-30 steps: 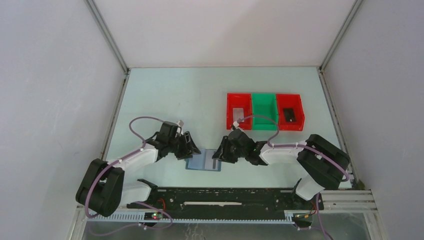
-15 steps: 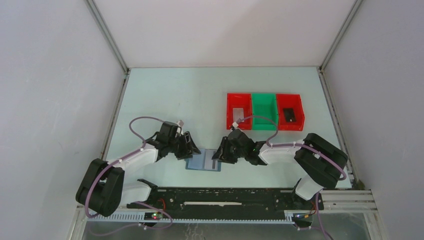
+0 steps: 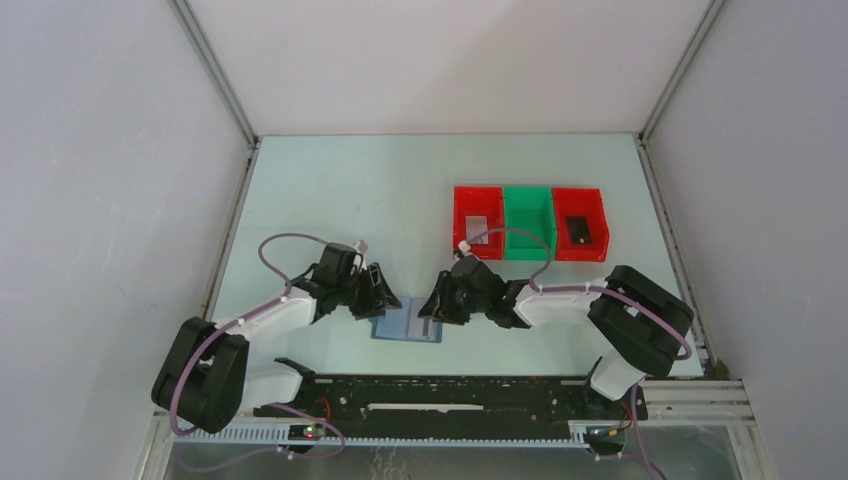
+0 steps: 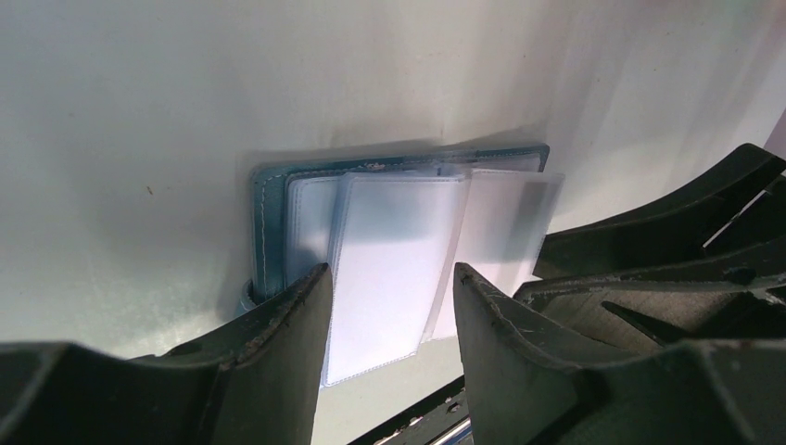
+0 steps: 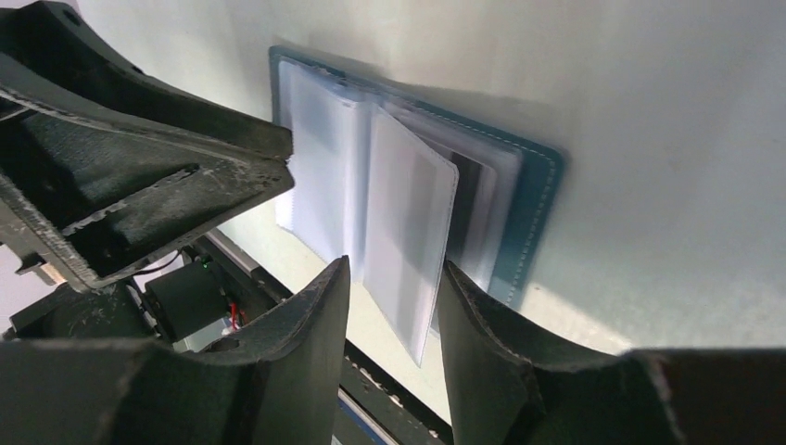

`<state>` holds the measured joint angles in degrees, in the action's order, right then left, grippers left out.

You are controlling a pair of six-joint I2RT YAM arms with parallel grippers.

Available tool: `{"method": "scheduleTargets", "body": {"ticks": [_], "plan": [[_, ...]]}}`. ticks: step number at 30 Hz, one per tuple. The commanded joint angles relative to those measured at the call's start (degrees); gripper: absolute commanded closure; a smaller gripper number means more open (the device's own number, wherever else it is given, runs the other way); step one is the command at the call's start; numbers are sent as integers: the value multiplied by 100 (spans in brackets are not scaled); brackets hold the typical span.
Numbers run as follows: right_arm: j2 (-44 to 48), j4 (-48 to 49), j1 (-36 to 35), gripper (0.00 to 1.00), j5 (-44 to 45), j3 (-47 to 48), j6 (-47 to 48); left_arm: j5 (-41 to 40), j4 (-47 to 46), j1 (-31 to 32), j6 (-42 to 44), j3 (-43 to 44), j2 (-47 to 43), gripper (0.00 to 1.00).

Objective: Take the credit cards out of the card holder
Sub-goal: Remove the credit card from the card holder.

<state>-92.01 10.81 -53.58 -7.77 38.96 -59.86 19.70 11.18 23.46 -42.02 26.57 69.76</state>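
The card holder (image 3: 407, 326) lies open on the table by the near edge, its teal cover (image 4: 264, 218) under a fan of clear plastic sleeves (image 4: 394, 250). My left gripper (image 3: 386, 300) is open at its left edge, fingers (image 4: 287, 324) astride a sleeve. My right gripper (image 3: 431, 308) is open at its right side, and one sleeve (image 5: 408, 232) stands upright between its fingers (image 5: 473, 315). A dark strip (image 5: 466, 199) shows behind that sleeve. A grey credit card (image 3: 477, 229) lies in one bin and a black one (image 3: 579, 230) in another.
Three bins stand in a row at the back right: red (image 3: 461, 245), green (image 3: 528, 245) and red (image 3: 601, 245). The black rail (image 3: 450, 392) of the arm bases runs just in front of the card holder.
My right gripper has crept a little to the left over the card holder. The left arm and the holder have stayed put.
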Motion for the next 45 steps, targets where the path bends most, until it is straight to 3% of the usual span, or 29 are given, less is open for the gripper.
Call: {"method": "scheduleTargets", "body": {"ticks": [1,16,33,45], "plan": [[-54,-51,-126,52,26,326,202,-40,64,27,98,-24,25,44],[-116,29,-188,52,-155,621,345,-129,227,22,82,59,-129,43],[-721,141,-267,51,-638,1245,431,-865,1929,-579,620,1042,-1172,42],[-811,-17,-291,49,-568,1411,489,-559,1731,-707,484,877,-1290,42]]}}
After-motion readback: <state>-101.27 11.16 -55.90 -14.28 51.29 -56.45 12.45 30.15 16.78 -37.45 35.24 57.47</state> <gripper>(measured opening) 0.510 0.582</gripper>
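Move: The clear sleeve page, lying tilted over the card holder's right half, is about 3 cm left, 2 cm back and 2 cm below the right hand. The open card holder's middle is about 5 cm left, 2 cm back and 3 cm below, and the red tray some 19 cm ahead, 10 cm right and 2 cm below. From the left hand, the page is roughly 7 cm right, 3 cm back and 2 cm below. Right fingers, still open, push the clear page some 6 cm left; left hand withdraws up and left. ##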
